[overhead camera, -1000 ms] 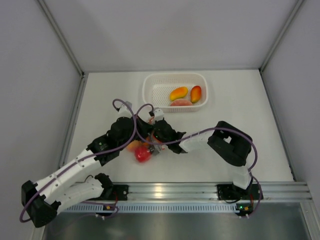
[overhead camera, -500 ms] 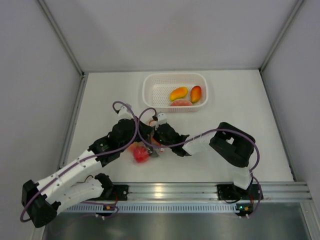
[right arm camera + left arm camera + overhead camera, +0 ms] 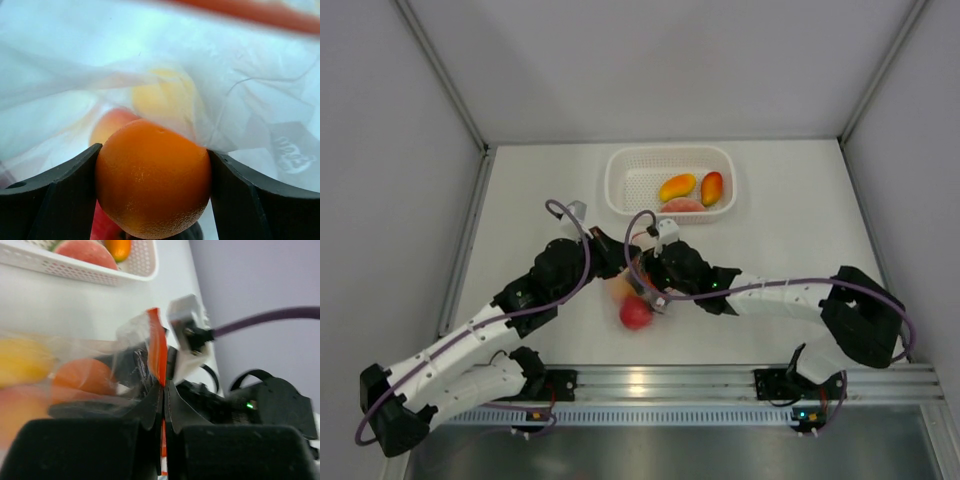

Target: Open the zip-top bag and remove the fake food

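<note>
The zip-top bag point(image 3: 95, 357) is a clear crinkly pouch with an orange-red zip strip point(image 3: 156, 342). My left gripper point(image 3: 164, 385) is shut on that strip and holds the bag up. Fake food shows through the plastic: a yellow piece point(image 3: 20, 360) and an orange one point(image 3: 82, 377). My right gripper point(image 3: 155, 152) is shut on a round fake orange point(image 3: 152, 195) at the bag's mouth, with the bag point(image 3: 150, 55) draped behind it. From above, both grippers meet mid-table, left point(image 3: 616, 262) and right point(image 3: 642, 285). A red fruit point(image 3: 636, 314) sits just in front of them.
A white perforated basket point(image 3: 620, 195) stands at the back centre, holding two orange-yellow fruits point(image 3: 677, 186) and a pink one point(image 3: 681, 206). White walls close in the table on the left, right and back. The arm bases and a metal rail point(image 3: 650, 380) run along the near edge.
The right gripper and the bag have shifted to the right. The right arm has stretched out, its elbow swinging right. The red fruit has moved right with them.
</note>
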You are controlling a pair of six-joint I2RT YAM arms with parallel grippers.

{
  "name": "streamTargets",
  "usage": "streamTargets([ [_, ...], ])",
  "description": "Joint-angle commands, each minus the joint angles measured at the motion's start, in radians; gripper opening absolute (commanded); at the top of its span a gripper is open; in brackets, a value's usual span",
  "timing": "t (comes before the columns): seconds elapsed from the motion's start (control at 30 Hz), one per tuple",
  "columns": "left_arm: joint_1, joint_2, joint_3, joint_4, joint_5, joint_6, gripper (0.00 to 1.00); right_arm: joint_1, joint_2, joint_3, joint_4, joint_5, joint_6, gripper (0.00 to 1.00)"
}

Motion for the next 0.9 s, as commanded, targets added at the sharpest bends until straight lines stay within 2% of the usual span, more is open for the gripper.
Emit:
streamTargets([
  [0.0,0.026,0.009,-0.009,-0.085,-0.125,0.043,0.0,-0.009,-0.181,-0.005,0.024,0.021,-0.028,0.56],
  [0.27,0.026,0.016,0.001,-0.084,-0.113,0.044,0.0,-0.029,-0.2,-0.005,-0.088,0.13,-0.004,0.5],
  [0.43,0.026,0.042,0.019,-0.081,-0.062,0.082,0.0,-0.03,-0.227,0.009,-0.074,0.087,-0.023,0.49],
  [0.57,0.026,0.082,0.045,-0.081,-0.027,0.107,0.0,-0.03,-0.267,0.067,-0.082,-0.057,-0.057,0.47],
  [0.67,0.026,0.097,0.048,-0.082,-0.037,0.11,0.0,-0.03,-0.324,0.104,-0.117,-0.1,-0.095,0.46],
  [0.87,0.026,0.101,0.043,-0.085,-0.06,0.115,0.0,-0.035,-0.468,0.126,-0.207,-0.028,-0.16,0.45],
])
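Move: In the right fingers, down inside the bag, is the orange; the white basket it goes to has its middle about 35 cm ahead of that hand, 6 cm right and 8 cm lower. The red apple lies roughly 5 cm back, 4 cm left and 7 cm below the hand, the peach 1 cm back, 7 cm left and 6 cm lower. From the left hand, which holds the zip strip, the basket is some 37 cm ahead, 8 cm right, 21 cm down. Drawing the gripped orange up out of the bag mouth, the right hand climbs about 13 cm in two pulls with a short pause between, drifting some 3 cm right and ending with its fingers tipped up about 10 degrees. The left fingers keep their pinch on the orange zip strip while that hand sinks about 5 cm and rolls slightly, its left side rising. ##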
